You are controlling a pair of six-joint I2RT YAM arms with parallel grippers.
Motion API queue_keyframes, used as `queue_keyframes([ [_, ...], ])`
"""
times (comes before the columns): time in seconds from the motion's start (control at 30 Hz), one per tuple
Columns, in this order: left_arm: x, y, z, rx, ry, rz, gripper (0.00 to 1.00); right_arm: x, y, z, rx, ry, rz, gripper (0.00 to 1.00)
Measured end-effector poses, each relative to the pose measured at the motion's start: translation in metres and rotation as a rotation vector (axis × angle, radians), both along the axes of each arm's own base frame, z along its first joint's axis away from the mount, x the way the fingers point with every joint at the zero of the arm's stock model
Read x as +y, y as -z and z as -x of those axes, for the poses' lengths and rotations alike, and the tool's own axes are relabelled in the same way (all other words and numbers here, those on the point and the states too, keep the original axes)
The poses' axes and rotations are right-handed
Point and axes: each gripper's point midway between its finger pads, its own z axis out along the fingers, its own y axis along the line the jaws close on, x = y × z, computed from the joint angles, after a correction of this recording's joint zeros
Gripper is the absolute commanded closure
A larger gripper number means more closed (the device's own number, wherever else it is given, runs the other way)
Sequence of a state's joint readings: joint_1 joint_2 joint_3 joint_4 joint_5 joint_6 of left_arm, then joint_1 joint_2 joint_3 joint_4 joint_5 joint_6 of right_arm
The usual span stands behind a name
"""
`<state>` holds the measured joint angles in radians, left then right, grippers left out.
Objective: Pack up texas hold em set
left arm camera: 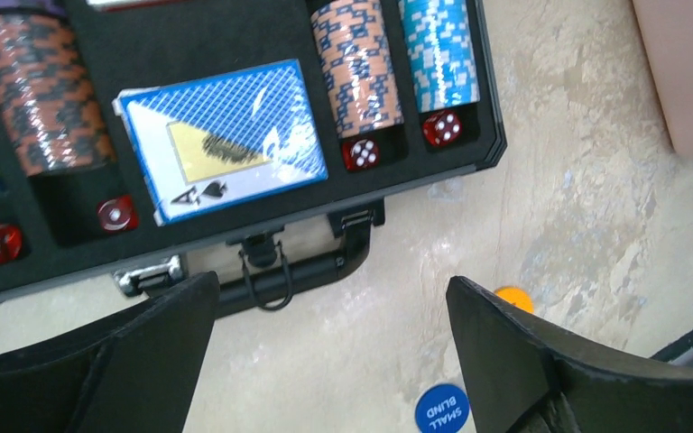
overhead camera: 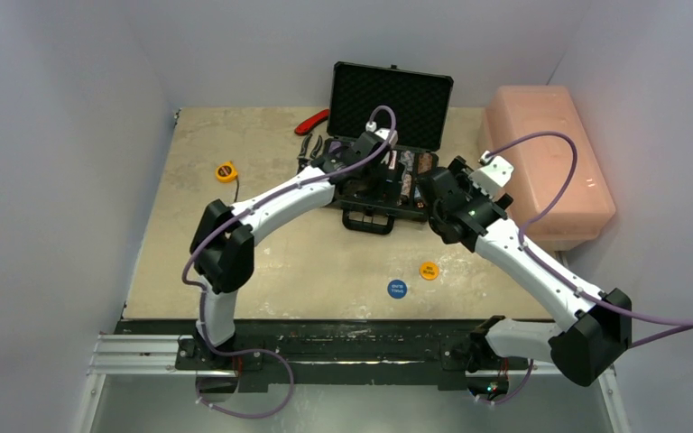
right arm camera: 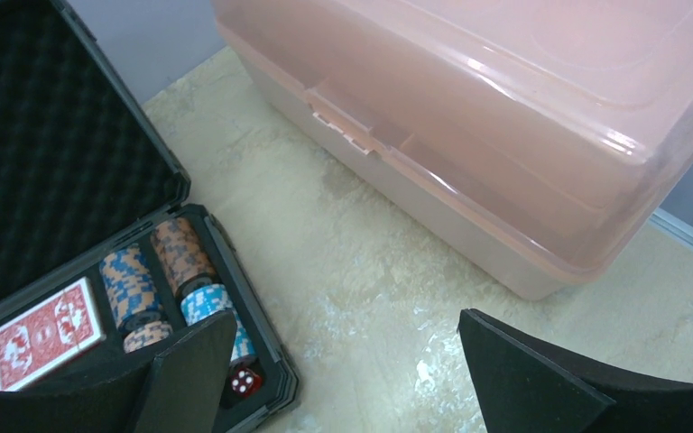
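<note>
The black briefcase [overhead camera: 393, 96] stands open at the table's back, foam lid upright. In the left wrist view its tray [left arm camera: 493, 117] holds a blue card deck [left arm camera: 226, 135], striped chip stacks [left arm camera: 356, 63] and red dice [left arm camera: 361, 153]. My left gripper [left arm camera: 331, 290] hangs open and empty above the case's handle [left arm camera: 289, 275]. A blue disc [left arm camera: 440, 409] and an orange disc [left arm camera: 514, 298] lie on the table nearer me. My right gripper [right arm camera: 345, 325] is open and empty beside the case's right corner, where a red card deck [right arm camera: 45, 332] and a die [right arm camera: 245, 382] show.
A pink plastic box [overhead camera: 550, 162] fills the back right, close to the right arm. A red knife and dark pliers [overhead camera: 311, 149] lie left of the case. A yellow tape measure [overhead camera: 226, 171] sits further left.
</note>
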<state>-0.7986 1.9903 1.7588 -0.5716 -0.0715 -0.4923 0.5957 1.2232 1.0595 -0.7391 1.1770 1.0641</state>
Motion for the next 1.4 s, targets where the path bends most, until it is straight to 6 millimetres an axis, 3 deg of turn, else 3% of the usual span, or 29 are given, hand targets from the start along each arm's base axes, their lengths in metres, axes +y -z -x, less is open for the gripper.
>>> queue_keyframes([
  [0.37,0.057,-0.027,0.035,-0.073,-0.046,-0.023,0.0,0.025,-0.003,-0.011,0.051,-0.182,-0.013,0.01],
  [0.63,0.109,-0.069,0.053,-0.18,-0.098,-0.088,0.0,0.047,0.009,-0.015,0.139,-0.294,-0.047,0.01],
  [1.0,0.201,-0.109,0.087,-0.298,-0.163,-0.169,0.01,0.084,0.062,0.007,0.367,-0.479,-0.172,0.01],
  [1.4,0.244,-0.112,0.098,-0.356,-0.142,-0.312,0.0,0.095,0.135,0.062,0.714,-0.551,-0.279,0.01],
])
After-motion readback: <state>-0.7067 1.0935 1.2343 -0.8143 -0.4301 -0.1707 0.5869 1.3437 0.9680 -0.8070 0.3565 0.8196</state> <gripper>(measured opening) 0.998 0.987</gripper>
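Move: The big blind chip lies some 6 cm back and 9 cm to the left of my right hand, about 23 cm below it. The small blind is around 5 cm nearer me and 8 cm farther left than that chip; the case's middle is roughly 15 cm ahead and 24 cm left of this hand. From my left hand, the case's middle is about 12 cm ahead and 2 cm right, the big blind 11 cm back and 14 cm right. I swing my open right hand left, then take it down and back as well towards the big blind, about 14 cm lower and 10 cm left in all, tipping the fingers steeply down and turning them counter-clockwise. Meanwhile my empty left hand withdraws from over the case, some 24 cm left while rising and drawing back, fingers still open and tilting up. ##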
